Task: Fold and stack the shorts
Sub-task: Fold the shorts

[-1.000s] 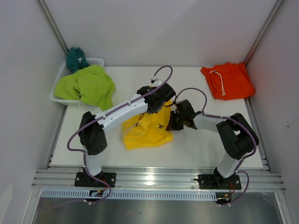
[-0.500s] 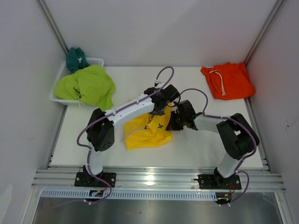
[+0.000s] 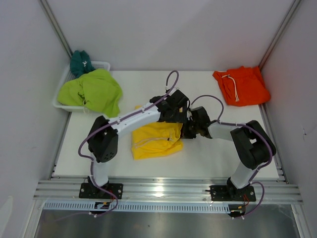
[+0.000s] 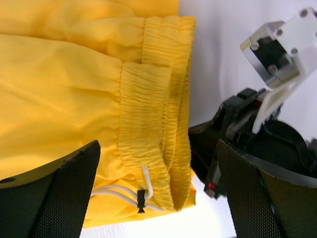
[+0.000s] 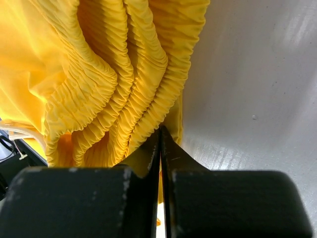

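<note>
The yellow shorts (image 3: pixel 153 141) lie folded at the table's middle, their gathered waistband (image 4: pixel 148 124) and white drawstring (image 4: pixel 119 196) to the right. My left gripper (image 3: pixel 177 118) hovers over that waistband, open (image 4: pixel 157 146), with nothing held. My right gripper (image 3: pixel 188 131) sits at the waistband's right edge, shut (image 5: pixel 159 134), with a thin layer of the yellow shorts (image 5: pixel 99 74) pinched between its fingers. Folded orange shorts (image 3: pixel 241 85) with a white drawstring lie at the back right. Lime-green shorts (image 3: pixel 91 91) and teal shorts (image 3: pixel 79 62) are at the back left.
A white plastic basket (image 3: pixel 102 64) at the back left holds the teal pair, with the lime-green pair draped over its front rim. The two wrists stand close together over the waistband. Metal frame rails run along the table's sides.
My left gripper went from shut to wide open and let go of the yellow fabric, which now lies flatter and folded. The left arm shifted right. The right gripper stayed put.
</note>
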Tool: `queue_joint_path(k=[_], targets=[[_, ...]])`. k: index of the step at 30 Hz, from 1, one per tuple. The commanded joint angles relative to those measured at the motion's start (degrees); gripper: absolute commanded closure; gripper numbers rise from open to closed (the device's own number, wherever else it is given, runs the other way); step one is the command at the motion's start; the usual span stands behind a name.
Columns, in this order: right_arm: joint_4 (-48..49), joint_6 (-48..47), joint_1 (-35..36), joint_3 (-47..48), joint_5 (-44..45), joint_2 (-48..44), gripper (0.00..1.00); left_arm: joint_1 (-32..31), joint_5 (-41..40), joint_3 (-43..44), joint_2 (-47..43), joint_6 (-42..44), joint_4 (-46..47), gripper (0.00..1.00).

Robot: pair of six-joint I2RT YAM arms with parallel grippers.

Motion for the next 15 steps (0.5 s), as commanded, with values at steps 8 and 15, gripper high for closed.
queue_joint_path(k=[8,15], targets=[[-7.51,-3.57,-3.11,-3.21,5.65,-9.15,0.85,3.79,4.05,-26.98,-25.26,1.22,17.37,0.01],[-9.90,-3.49,-3.64,-3.30,2.51,-21.36,0.40,8.27,8.35,-37.68,-34.86,1.74,24.34,0.01]])
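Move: The yellow shorts lie folded under my open left hand, their middle about 7 cm to its left, 3 cm back and 10 cm below. The dark cord knot at their waistband is roughly 1 cm left of that hand, 6 cm back and 10 cm down. My closed right fingertips are at the waistband's right edge, with the shorts' middle some 12 cm to their left, about level fore and aft; the knot lies 6 cm left and 2 cm back of them. I sweep my wide-open left hand about 9 cm left and some 4 cm back over the yellow shorts, rising a little and rolling its left side down about 15 degrees. My right fingertips come free of the waistband edge: I draw them about 4 cm to the right, then lift 5 cm as they open to roughly half. ##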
